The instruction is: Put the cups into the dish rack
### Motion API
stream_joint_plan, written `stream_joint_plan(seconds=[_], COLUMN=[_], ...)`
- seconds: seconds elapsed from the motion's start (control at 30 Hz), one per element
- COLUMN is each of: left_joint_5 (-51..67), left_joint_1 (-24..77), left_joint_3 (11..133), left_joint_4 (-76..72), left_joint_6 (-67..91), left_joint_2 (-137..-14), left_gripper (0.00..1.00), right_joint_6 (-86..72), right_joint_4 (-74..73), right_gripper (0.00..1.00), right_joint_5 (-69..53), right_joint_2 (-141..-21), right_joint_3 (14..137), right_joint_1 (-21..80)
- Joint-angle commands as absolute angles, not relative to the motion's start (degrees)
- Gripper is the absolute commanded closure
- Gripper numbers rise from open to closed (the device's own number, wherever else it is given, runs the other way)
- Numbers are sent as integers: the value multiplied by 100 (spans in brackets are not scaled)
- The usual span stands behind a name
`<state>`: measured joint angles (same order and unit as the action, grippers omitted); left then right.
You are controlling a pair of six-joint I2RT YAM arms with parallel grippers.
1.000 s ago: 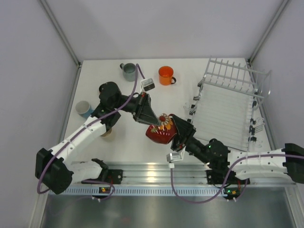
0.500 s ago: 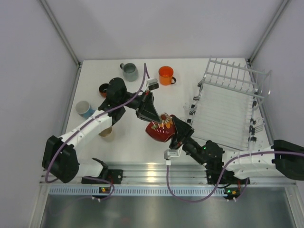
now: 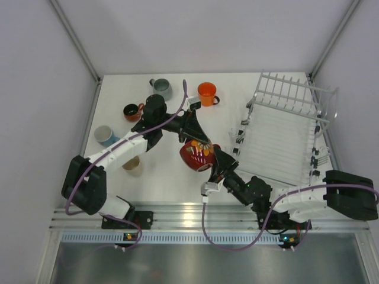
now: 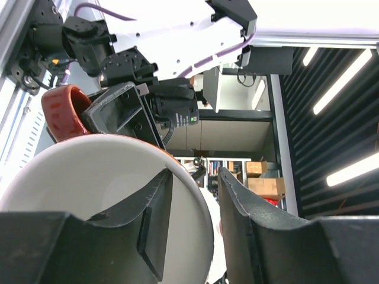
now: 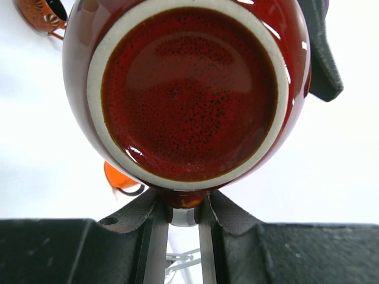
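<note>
The dark red mug (image 3: pixel 196 155), white inside (image 4: pixel 83 177), hangs over the middle of the table between both grippers. My right gripper (image 5: pixel 181 201) is shut on its handle, with the mug's round base (image 5: pixel 186 89) facing the right wrist camera. My left gripper (image 4: pixel 195 173) straddles the rim: one finger is inside the mug, the other stands off it with a gap, so the jaws are open. The dish rack (image 3: pixel 284 139) lies at the right. Grey (image 3: pixel 161 89), bright orange (image 3: pixel 206 93), squat orange-red (image 3: pixel 131 111) and light blue (image 3: pixel 105 135) mugs stand on the table. The cream mug (image 3: pixel 132 164) is partly under the left arm.
White walls with metal posts enclose the table on three sides. A metal rail (image 3: pixel 189 214) runs along the near edge by the arm bases. The rack's upright tines (image 3: pixel 290 89) rise at the back right corner.
The right gripper has closed on the mug's handle. The left jaws have opened off the rim. The left arm has shifted slightly toward the back right and the mug toward the back left.
</note>
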<state>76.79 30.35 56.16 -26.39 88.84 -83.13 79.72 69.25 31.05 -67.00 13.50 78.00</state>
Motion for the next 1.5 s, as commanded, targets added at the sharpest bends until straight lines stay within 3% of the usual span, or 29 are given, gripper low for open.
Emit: stream_joint_plan(seconds=[0.0, 0.4, 0.5, 0.53, 0.77, 0.93, 1.17, 1.47], left_joint_5=[7216, 6988, 6778, 6715, 5881, 4705, 3676, 2918], left_joint_1=[3059, 2497, 2295, 2216, 1302, 748, 606, 738], left_joint_3=[5766, 6336, 6635, 6723, 7758, 8481, 7911, 6601], left_joint_4=[-2936, -2944, -2944, -2944, -1629, 1254, 2038, 2215], left_joint_6=[8868, 8657, 8491, 8395, 7139, 4979, 3860, 3147], left_joint_2=[-8253, -8498, -8613, -8692, -8999, -9114, -8710, -7261], left_gripper=[56, 29, 14, 2, 2, 2, 2, 2], right_joint_6=[7629, 7365, 7234, 7112, 5865, 4022, 979, -3486], right_joint_4=[7831, 8060, 8042, 8016, 7341, 5242, 1463, -3868], right_gripper=[100, 100, 100, 100, 100, 100, 100, 100], right_joint_5=[2874, 2944, 2944, 2953, 3541, 4376, 5211, 5669], right_joint_2=[-6837, -7014, -7022, -7022, -6707, -5951, -5336, -5291], right_joint_3=[1573, 1520, 1529, 1538, 1819, 2451, 3829, 5342], right_joint_1=[8016, 8007, 8007, 8016, 8033, 8033, 7928, 7647])
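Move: The red cup hangs by its handle in my right fingers, its middle about 5 cm left of and 3 cm nearer than that hand and nearly level; the dish rack's middle lies some 15 cm ahead, 32 cm right and 20 cm below. My left fingers loosely straddle its rim, the cup's middle about 8 cm below. From my left hand, the brown cup stands roughly 32 cm ahead, 34 cm left, 29 cm down, the grey mug 45 ahead and 21 left. I spread my already loosened left fingers wide, leave the red cup to my right hand and sweep forward about 24 cm while swinging left, first a little up, then down and slightly back towards the brown cup, wrist turning some 50 degrees counter-clockwise. My right hand keeps its pinch on the handle, dips and rises a few centimetres, and rolls its left side up while tipping, about 70 degrees in all, ending a little right. ##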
